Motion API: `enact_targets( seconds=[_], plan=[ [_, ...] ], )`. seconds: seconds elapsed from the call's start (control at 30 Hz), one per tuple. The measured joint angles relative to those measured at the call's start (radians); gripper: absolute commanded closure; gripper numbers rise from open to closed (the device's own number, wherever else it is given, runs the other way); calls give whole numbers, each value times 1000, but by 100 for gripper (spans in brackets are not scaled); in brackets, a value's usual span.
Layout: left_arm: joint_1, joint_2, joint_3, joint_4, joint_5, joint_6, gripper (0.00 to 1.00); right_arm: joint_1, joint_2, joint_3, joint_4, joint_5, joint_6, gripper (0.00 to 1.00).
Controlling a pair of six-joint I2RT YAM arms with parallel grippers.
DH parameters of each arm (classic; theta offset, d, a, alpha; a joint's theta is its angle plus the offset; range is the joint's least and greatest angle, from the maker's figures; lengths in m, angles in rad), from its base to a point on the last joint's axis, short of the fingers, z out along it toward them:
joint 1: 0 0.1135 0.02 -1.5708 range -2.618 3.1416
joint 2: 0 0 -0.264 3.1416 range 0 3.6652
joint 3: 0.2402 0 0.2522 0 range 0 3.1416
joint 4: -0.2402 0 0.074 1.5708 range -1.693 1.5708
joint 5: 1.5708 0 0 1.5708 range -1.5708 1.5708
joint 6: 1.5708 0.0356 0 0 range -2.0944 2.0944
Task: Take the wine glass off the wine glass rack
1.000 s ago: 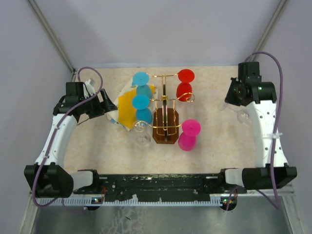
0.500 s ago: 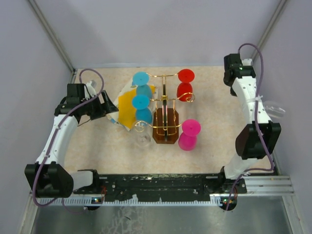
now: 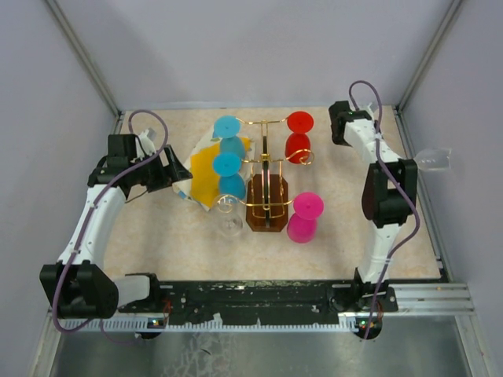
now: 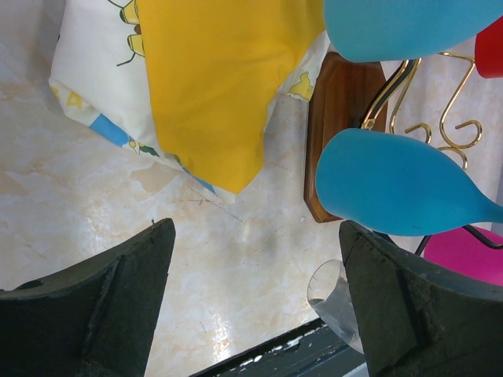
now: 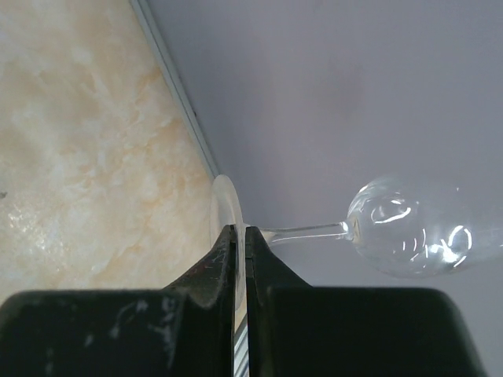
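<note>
The wine glass rack (image 3: 267,161) is gold wire on a dark wooden base (image 3: 267,206) at mid-table. It carries blue glasses (image 3: 228,165) and a red one (image 3: 299,135). My right gripper (image 5: 239,229) is shut on the foot of a clear wine glass (image 5: 409,228). That glass lies sideways, its bowl out past the table's right edge by the wall (image 3: 435,159). My left gripper (image 4: 255,228) is open with nothing in it. It hangs over the table left of the rack base (image 4: 338,102), beside a blue glass (image 4: 393,184).
A yellow-and-white cloth (image 3: 203,174) lies left of the rack (image 4: 212,78). A pink glass (image 3: 303,217) is at the rack's right front. Another clear glass (image 3: 230,225) is at its left front (image 4: 334,302). Grey walls close in the table on three sides.
My right arm has folded back toward the far right corner, carrying the clear glass out over the table's right edge. The left arm has not moved.
</note>
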Motion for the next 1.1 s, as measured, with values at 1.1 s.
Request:
enact_targets(
  seconds=[1.1],
  plan=[
    [0, -24, -23, 10, 101, -28, 11, -60, 299, -137, 90, 72, 29, 100]
  ],
)
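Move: The right hand already holds the clear wine glass by its foot, bowl tipped out to the right. The tabletop near its right edge lies almost straight below, roughly 18 cm down, 2 cm back and 3 cm to the right. About 27 cm to the left hangs the red glass, 2 cm farther out; the pink one is some 25 cm left and 17 cm back, both slightly lower. From the left hand, that table spot is around 58 cm right, 5 cm ahead and 18 cm down. Downward, quickly at first and then more slowly, the right hand sinks about 13 cm beside the table's right edge, easing some 3 cm to the right and a little back while the wrist turns by nearly 20 degrees. The shut fingers keep their pinch on the clear wine glass's foot, bringing it towards the tabletop; whether it touches can't be seen. ##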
